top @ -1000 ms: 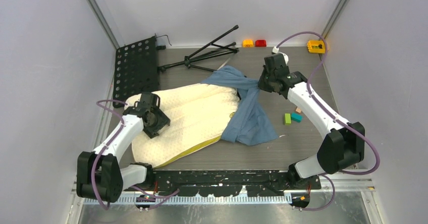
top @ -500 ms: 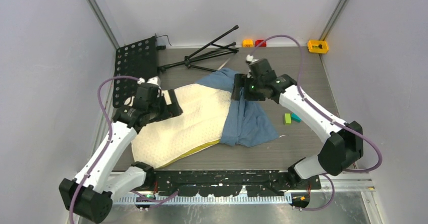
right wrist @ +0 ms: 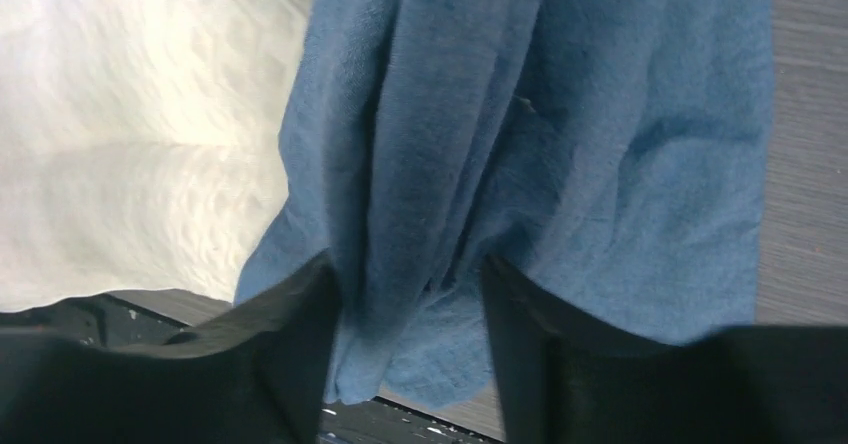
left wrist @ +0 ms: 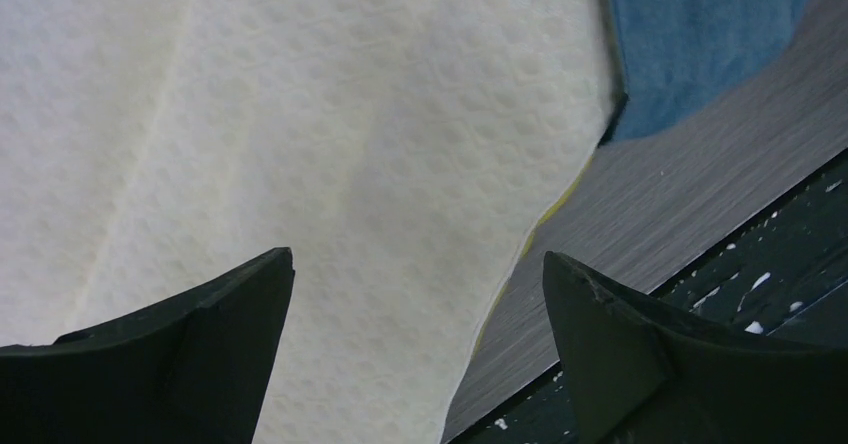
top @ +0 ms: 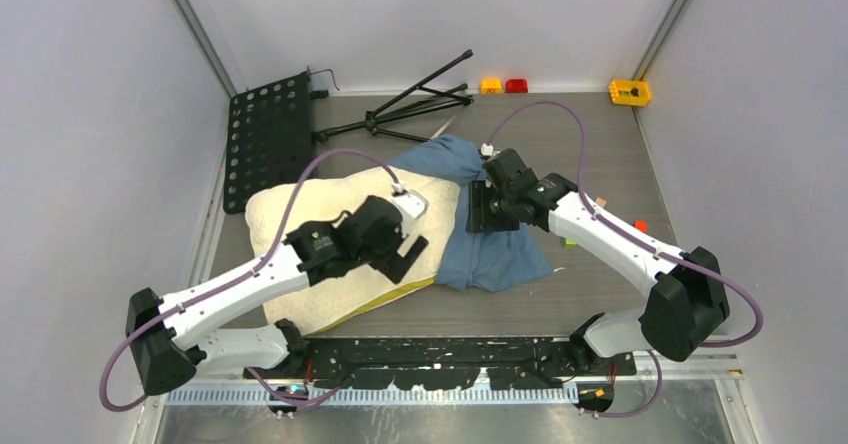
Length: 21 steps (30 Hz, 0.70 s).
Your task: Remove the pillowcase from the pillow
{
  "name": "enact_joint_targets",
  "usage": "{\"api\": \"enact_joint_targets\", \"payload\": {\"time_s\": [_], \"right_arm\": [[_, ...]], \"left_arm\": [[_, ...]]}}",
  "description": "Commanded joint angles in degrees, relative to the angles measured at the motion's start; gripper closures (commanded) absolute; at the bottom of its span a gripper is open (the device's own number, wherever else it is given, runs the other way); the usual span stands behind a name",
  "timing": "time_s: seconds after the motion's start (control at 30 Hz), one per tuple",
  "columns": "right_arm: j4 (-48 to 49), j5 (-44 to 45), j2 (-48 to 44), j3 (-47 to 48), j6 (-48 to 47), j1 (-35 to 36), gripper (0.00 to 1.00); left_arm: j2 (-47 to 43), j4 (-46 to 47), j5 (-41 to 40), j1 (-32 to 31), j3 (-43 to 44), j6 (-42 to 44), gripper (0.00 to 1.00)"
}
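Note:
The cream quilted pillow [top: 300,219] lies left of centre, its yellow-piped edge [left wrist: 545,214] near the table's front. Against the pillow's right end the dusty blue pillowcase [top: 495,254] lies crumpled on the table; whether it still covers any of the pillow I cannot tell. My left gripper [top: 415,254] hovers over the pillow's near right corner, open wide [left wrist: 417,256] with nothing between its fingers. My right gripper [top: 480,209] hovers low over the pillowcase. Its fingers stand apart with a thick fold of blue cloth [right wrist: 420,214] bunched between them [right wrist: 405,264].
A black perforated plate [top: 268,134] and a folded black stand [top: 410,104] lie at the back left. Small yellow [top: 491,85], red [top: 516,85] and yellow [top: 629,91] blocks sit along the back edge. A green block [top: 569,243] lies under the right arm.
The left arm swung from the pillow's left end to its near right corner and opened. The right gripper let go of the pillowcase, moved left and nearer, and now straddles a fold.

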Motion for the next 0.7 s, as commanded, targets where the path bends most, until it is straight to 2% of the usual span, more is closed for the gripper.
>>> {"api": "enact_joint_targets", "payload": {"time_s": [0.0,0.17,0.33,0.5,0.67], "right_arm": [[1.69,3.28,-2.24,-0.96,2.83,-0.04,0.50],[4.39,2.01,-3.50,-2.32,4.15,-0.06,0.61],[4.38,1.85,-3.45,-2.30,4.09,-0.03,0.89],[3.88,4.31,-4.39,-2.37,4.33,-0.08,0.93],[2.41,12.70,-7.36,-2.56,5.38,-0.55,1.00]], "left_arm": [[1.76,7.90,-8.13,-8.79,-2.08,13.91,0.01],[5.49,10.00,-8.52,-10.50,-2.92,15.55,0.00],[10.64,10.59,-12.83,-10.49,-2.98,13.47,0.00],[18.27,9.35,-16.41,-10.45,-1.22,7.70,0.00],[21.91,10.19,-17.39,-9.84,-1.48,3.43,0.05]]}}
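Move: The pillow patch under the left hand lies about 10 cm below it, 3 cm to its right and 1 cm ahead. The yellow edge runs some 6 cm back and 4 cm right of this hand, the pillowcase's middle about 5 cm ahead and 16 cm right. The right hand's pillowcase fold sits between its open fingers, 1 cm below; the pillow's right end is roughly 7 cm left and level fore-and-aft. Right fingers pinch the fold; open left hand shifts right and sinks about 9 cm onto the pillow. ##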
